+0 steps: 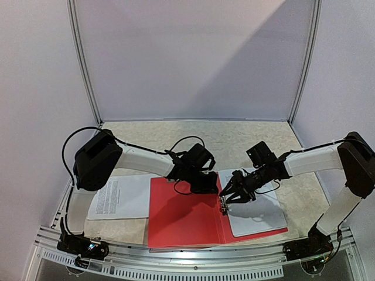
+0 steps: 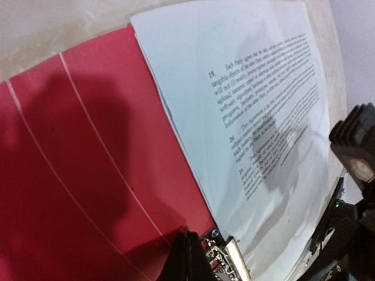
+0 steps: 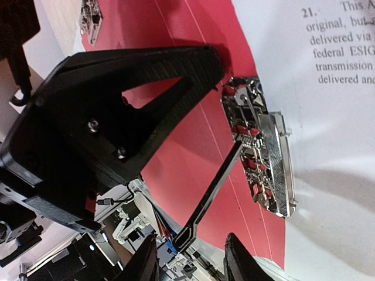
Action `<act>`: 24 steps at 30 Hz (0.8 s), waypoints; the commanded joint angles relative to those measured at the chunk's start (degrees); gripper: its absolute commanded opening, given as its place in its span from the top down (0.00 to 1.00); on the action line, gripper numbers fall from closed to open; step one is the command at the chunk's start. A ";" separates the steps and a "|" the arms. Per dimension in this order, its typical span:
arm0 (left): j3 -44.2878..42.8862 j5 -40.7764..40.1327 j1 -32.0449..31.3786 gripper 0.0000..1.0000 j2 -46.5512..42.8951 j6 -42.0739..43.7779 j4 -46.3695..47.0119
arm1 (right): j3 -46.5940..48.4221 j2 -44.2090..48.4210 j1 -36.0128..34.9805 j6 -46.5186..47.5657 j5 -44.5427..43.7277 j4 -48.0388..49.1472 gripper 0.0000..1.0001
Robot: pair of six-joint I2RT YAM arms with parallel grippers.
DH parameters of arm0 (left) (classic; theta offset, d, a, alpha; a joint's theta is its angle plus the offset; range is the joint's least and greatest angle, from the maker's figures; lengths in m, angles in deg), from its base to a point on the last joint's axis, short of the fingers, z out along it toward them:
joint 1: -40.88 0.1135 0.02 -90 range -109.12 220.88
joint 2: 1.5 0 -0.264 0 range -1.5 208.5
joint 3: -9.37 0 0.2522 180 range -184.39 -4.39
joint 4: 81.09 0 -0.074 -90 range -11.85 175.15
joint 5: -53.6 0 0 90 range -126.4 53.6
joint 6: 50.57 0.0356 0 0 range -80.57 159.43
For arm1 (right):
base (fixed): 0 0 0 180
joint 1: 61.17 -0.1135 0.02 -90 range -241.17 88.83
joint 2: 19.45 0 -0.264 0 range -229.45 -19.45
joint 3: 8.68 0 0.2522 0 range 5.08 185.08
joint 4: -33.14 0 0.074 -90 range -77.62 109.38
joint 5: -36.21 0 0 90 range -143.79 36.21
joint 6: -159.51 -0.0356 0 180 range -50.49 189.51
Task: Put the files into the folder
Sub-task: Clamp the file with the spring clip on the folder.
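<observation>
The red folder point(image 1: 181, 216) lies open near the table's front edge. A stack of printed files point(image 1: 258, 211) rests on its right cover, beside the metal clip point(image 3: 266, 158) at the spine. Another printed sheet point(image 1: 120, 196) lies on the table left of the folder. My left gripper point(image 2: 190, 237) is shut, its tip pressed on the red cover next to the clip point(image 2: 231, 257). My right gripper point(image 3: 190, 243) is open; the clip's raised black lever point(image 3: 214, 193) ends between its fingers, with a gap on each side. The two grippers nearly meet over the spine.
White walls enclose the speckled tabletop point(image 1: 234, 137) on three sides. A metal rail point(image 1: 193, 257) runs along the front edge by the arm bases. Black cables loop over both arms above the folder.
</observation>
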 commanded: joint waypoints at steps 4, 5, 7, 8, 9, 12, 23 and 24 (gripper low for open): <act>2.22 -3.10 0.77 1.00 1.72 0.39 -6.06 | -1.68 1.56 0.99 -2.36 1.06 3.48 0.63; 2.24 -3.17 0.77 1.00 1.68 0.46 -6.14 | -2.11 1.68 0.96 -2.61 1.09 4.04 0.64; 2.26 -3.18 0.77 1.00 1.78 0.40 -6.05 | -2.94 1.88 0.94 -3.39 1.12 4.92 0.68; 2.26 -3.07 0.77 1.00 1.78 0.39 -6.04 | -3.27 2.06 0.95 -3.61 1.17 5.21 0.71; 2.26 -3.07 0.77 1.00 1.81 0.39 -6.02 | -3.42 2.08 1.04 -3.86 1.18 5.47 0.73; 2.26 -3.08 0.69 1.00 1.80 0.34 -5.97 | -4.11 2.13 1.05 -4.22 1.42 6.28 0.80; 2.26 -3.06 0.68 1.00 2.03 0.29 -6.01 | -6.38 2.26 1.08 -5.21 1.66 8.61 0.96; 2.34 -3.07 0.68 1.00 2.05 0.28 -5.97 | -6.91 2.40 1.07 -5.59 1.62 9.30 0.96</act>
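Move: Standing up from the spring clip, the lever's tip is already at the right hand's open fingers, within about 1 cm. The clip's middle lies about 5 cm below that hand and 1 cm left, level with it fore and aft. The paper stack's middle is some 10 cm right, the left cover's some 14 cm left and 3 cm back. From the left hand, the clip's middle is about 6 cm back and 2 cm right, at nearly its own height. Closing on the raised lever of the spring clip, the right fingers go from about a third open to nearly shut and pinch its free end; the hand stays almost in place, edging about 0.5 cm forward and up, then back down. The left hand holds still, fingers shut, resting on the folder by the clip's forward end. ##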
